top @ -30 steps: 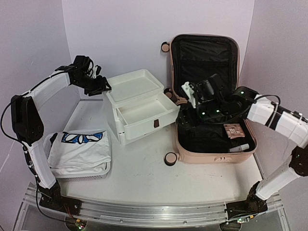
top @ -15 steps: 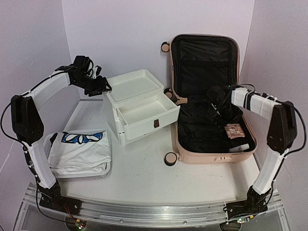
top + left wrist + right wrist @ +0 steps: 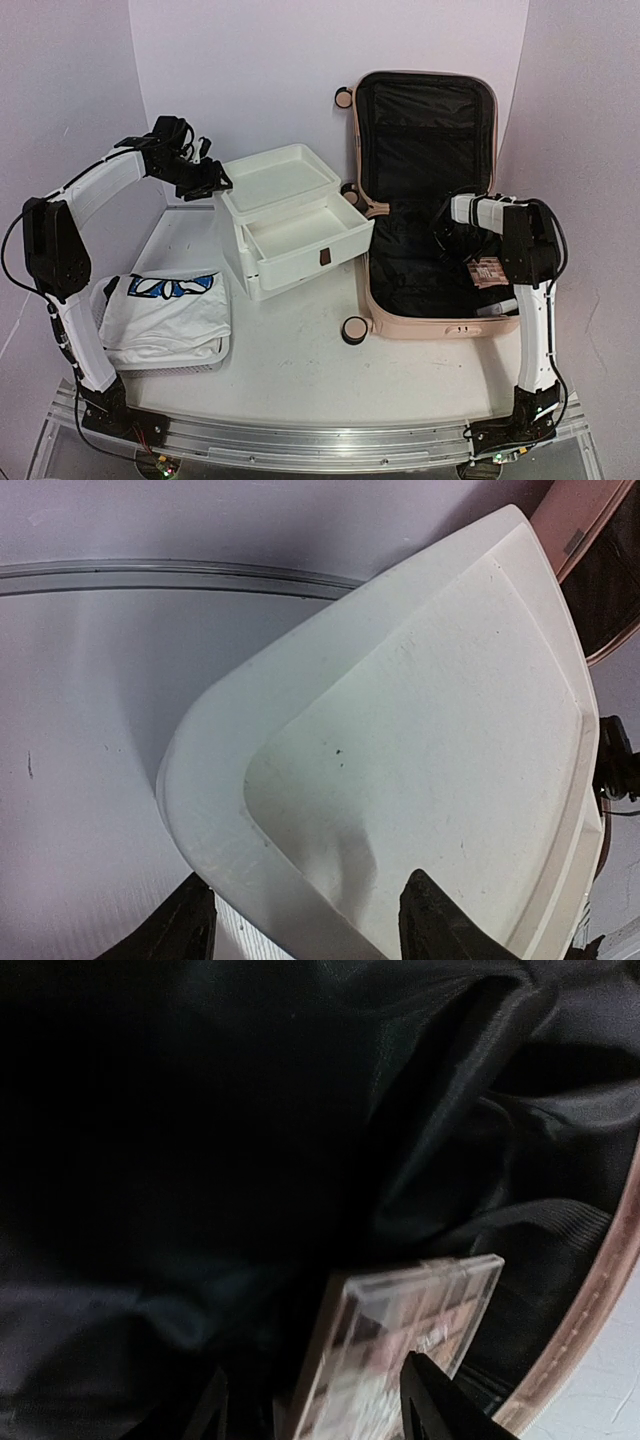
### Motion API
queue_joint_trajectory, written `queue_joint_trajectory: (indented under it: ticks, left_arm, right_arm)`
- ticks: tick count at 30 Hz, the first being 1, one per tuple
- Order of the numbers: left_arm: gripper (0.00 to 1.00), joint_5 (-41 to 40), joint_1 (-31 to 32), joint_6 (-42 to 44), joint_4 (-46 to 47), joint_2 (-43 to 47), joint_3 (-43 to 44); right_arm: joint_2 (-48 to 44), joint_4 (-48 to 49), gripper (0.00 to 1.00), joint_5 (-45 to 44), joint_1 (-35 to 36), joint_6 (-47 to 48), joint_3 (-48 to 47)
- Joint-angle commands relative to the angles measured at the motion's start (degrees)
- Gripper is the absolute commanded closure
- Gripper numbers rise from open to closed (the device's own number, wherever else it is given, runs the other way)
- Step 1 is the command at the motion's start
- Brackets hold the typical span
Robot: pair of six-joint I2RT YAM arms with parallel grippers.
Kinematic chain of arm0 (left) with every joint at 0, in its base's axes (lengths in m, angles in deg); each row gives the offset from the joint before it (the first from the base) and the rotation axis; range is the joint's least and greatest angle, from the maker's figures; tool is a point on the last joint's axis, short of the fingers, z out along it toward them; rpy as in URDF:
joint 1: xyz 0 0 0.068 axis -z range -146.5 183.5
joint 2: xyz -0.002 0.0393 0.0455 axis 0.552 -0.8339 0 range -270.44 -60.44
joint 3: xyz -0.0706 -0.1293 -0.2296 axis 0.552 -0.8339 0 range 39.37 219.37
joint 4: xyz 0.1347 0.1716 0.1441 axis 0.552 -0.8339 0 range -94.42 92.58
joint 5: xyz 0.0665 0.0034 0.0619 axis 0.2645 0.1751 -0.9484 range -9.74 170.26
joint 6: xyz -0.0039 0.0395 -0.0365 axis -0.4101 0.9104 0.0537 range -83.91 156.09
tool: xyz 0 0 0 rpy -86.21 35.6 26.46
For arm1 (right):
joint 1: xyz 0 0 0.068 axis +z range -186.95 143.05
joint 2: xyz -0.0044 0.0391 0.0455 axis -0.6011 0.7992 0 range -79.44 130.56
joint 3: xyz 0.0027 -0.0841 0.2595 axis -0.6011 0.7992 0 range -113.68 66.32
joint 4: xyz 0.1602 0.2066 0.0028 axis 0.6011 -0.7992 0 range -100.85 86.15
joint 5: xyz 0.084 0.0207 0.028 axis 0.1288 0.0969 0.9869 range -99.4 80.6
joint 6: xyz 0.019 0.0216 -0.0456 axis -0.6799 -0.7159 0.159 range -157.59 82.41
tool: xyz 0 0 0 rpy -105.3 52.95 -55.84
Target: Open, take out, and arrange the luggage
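The pale pink luggage (image 3: pixel 440 325) lies open at the right, its black-lined lid standing against the back wall. My right gripper (image 3: pixel 452 238) is down inside the lower half. In the right wrist view its fingers (image 3: pixel 432 1400) stand open on either side of a clear-lidded brown palette (image 3: pixel 400 1330) lying on the black lining, with a gap on the left side; the pink rim (image 3: pixel 600 1300) shows at the right. My left gripper (image 3: pixel 215 182) hovers open over the back left corner of the white drawer unit (image 3: pixel 285 215), its fingers (image 3: pixel 430 925) straddling the top tray's rim (image 3: pixel 200 810).
The drawer unit's lower drawer (image 3: pixel 310 240) is pulled out toward the luggage. A white mesh basket (image 3: pixel 165 350) with a folded white and blue shirt (image 3: pixel 170 300) sits at the front left. A white tube (image 3: pixel 497 307) lies in the luggage near its front edge.
My right arm has swung from the luggage's left side to its right side and folded down over the palette, its jaws narrower than half a second ago. The left arm has not moved.
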Motion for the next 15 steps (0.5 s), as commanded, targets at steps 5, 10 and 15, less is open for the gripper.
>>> queue_joint_trajectory:
  ticks: [5,10,15]
  left_arm:
    - [0.37,2.4,0.4,1.5,-3.0,0.2,-1.2]
    - [0.38,2.5,0.4,1.5,-3.0,0.5,-1.2]
    - [0.37,2.8,0.4,1.4,-3.0,0.6,-1.2]
  right_arm:
    - [3.1,-0.6,0.56,-7.0,-0.2,-0.5,-5.1]
    - [2.4,-0.7,0.67,-8.6,-0.2,1.0,-5.0]
    - [-0.1,-0.6,0.84,-8.8,-0.2,1.8,-3.9]
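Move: The clear-lidded pink case lies in the open suitcase, its middle about 3 cm back and 3 cm right of the right hand and 1 cm below. The white tube is some 11 cm back and 5 cm right, 2 cm lower; the middle of the suitcase's near rim is roughly 15 cm back and 4 cm left, 2 cm higher. From the left hand the case lies about 54 cm right, 7 cm back and 23 cm down. The pink case's left edge is closed on by the right hand's fingers, one outside it and one over the lid, their gap shrinking from well open to nearly shut. Meanwhile the hand eases about 1.5 cm forward and as far right, dipping slightly before rising again, and tilts some 5 degrees so the fingers point more to the right. ##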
